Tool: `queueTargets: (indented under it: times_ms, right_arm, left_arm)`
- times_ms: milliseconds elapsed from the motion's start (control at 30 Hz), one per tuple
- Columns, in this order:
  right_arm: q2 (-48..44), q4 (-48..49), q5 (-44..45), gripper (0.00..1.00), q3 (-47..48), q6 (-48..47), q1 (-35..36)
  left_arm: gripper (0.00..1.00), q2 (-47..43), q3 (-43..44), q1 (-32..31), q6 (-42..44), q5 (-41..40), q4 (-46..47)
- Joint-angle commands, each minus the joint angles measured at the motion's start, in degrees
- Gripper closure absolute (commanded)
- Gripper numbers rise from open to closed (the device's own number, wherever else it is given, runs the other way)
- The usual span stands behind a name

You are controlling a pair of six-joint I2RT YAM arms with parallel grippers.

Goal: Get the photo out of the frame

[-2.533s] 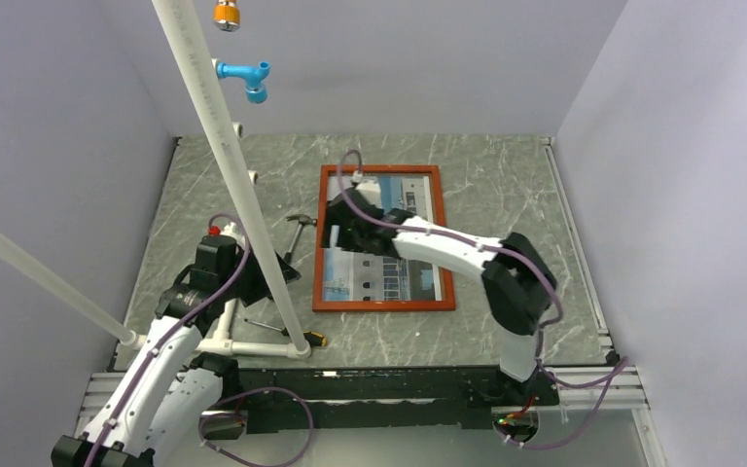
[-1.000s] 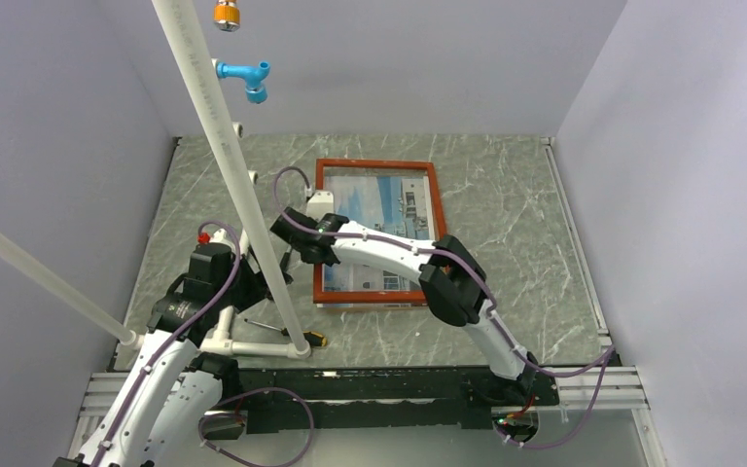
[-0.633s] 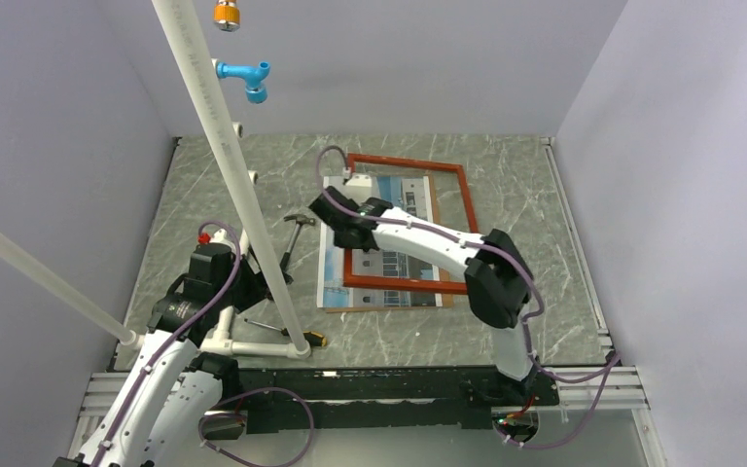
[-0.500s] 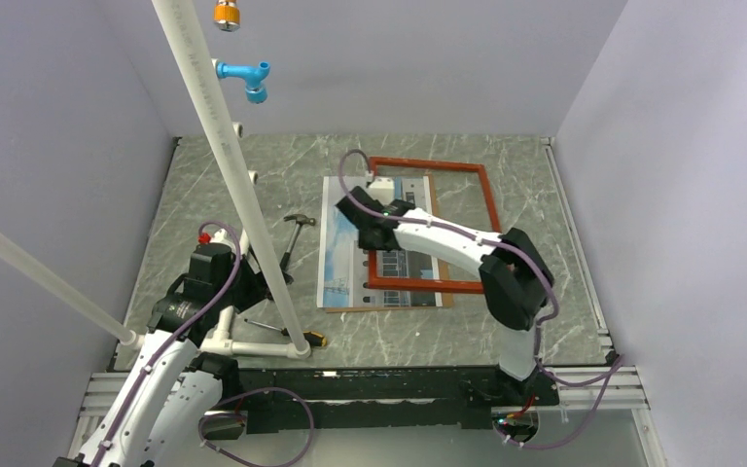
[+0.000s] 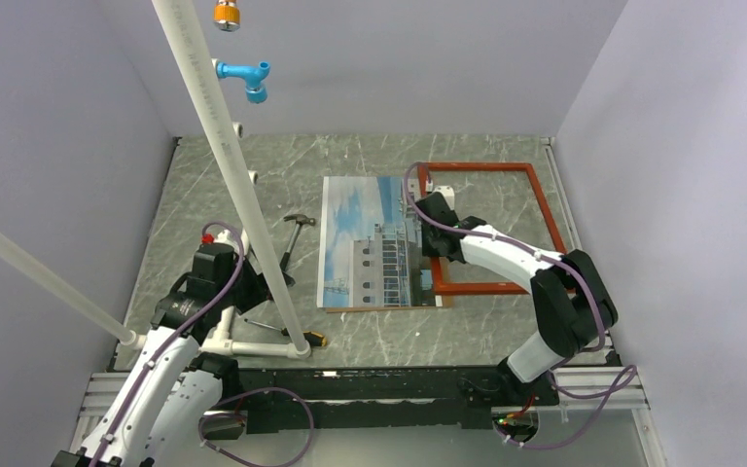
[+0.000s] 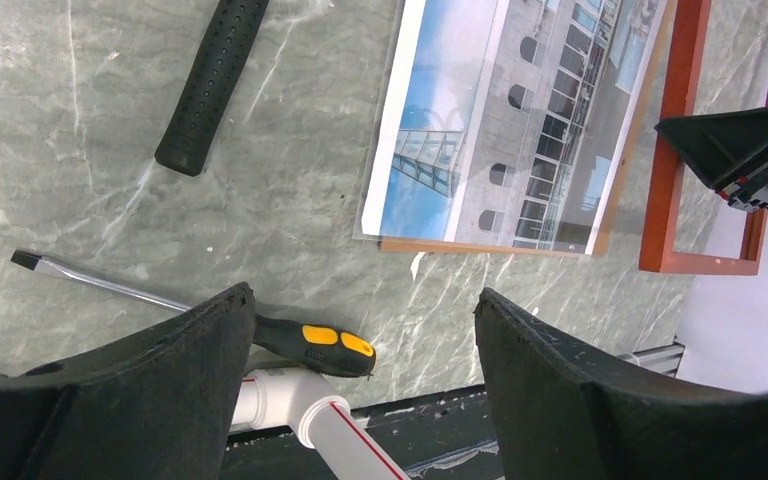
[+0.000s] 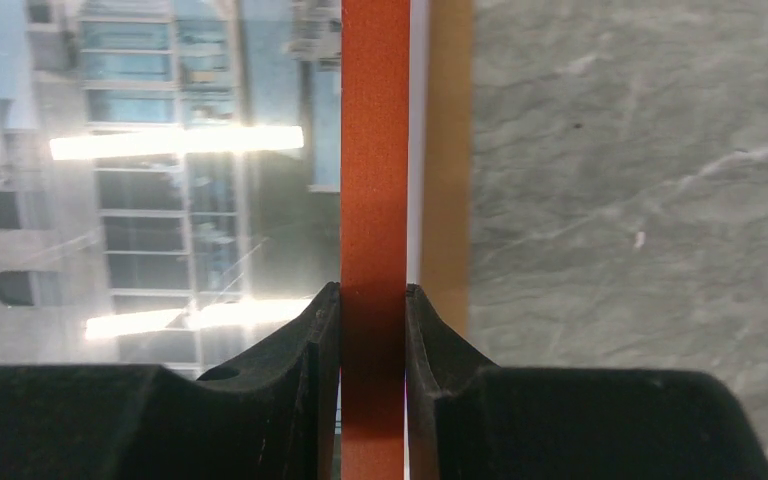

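The photo (image 5: 370, 243) lies flat on the marble table, a white building under blue sky, with a sliver of brown backing showing along its near edge. The orange-red frame (image 5: 486, 288) is to its right, and its left bar overlaps the photo's right edge. My right gripper (image 5: 435, 209) is shut on that left bar; in the right wrist view the bar (image 7: 373, 150) runs between the two fingers, gripper (image 7: 373, 290), with the photo (image 7: 160, 150) underneath. My left gripper (image 6: 365, 293) hangs open and empty above the near left of the table, well short of the photo (image 6: 505, 130).
A hammer (image 5: 297, 233) lies left of the photo. A screwdriver with a black and yellow handle (image 6: 310, 340) rests below my left gripper. A white pipe rig (image 5: 229, 156) slants across the left side, its foot near the front edge. Walls close in the table.
My right gripper has carried the frame to the right, most of the way off the photo, which stays flat on the table. The left arm has barely moved.
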Motion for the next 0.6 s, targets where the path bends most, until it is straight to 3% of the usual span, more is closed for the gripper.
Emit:
queueTargets:
  times_ms: [0, 567]
  right_arm:
    - [-3.7, 5.5, 2.4, 1.0, -2.1, -6.0, -3.0]
    - [-4.8, 8.5, 1.9, 1.0, -7.0, -10.9, -9.9]
  left_arm:
    - [0.17, 0.3, -0.2, 0.3, 0.5, 1.2, 3.1]
    - [0.16, 2.0, 0.7, 0.2, 1.9, 1.8, 3.1]
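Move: The frame, already lifted off the photo, hangs by its left bar in the right fingers. The bare table it is being taken to centres about 18 cm to the right, 2 cm ahead and 5 cm below that hand. The photo lies about 12 cm left, level fore and aft and 5 cm down; the table's right edge is some 32 cm right, level and 5 cm below. From the idle left hand that bare spot is about 55 cm right, 13 cm ahead and 11 cm lower. The frame, its left bar still pinched in the right fingers, is carried about 6 cm to the right, away from the photo and across its right edge towards the bare table. The right hand starts quickly, then slows and eases down a little over 1 cm; the wrist hardly turns and the grip stays shut. ##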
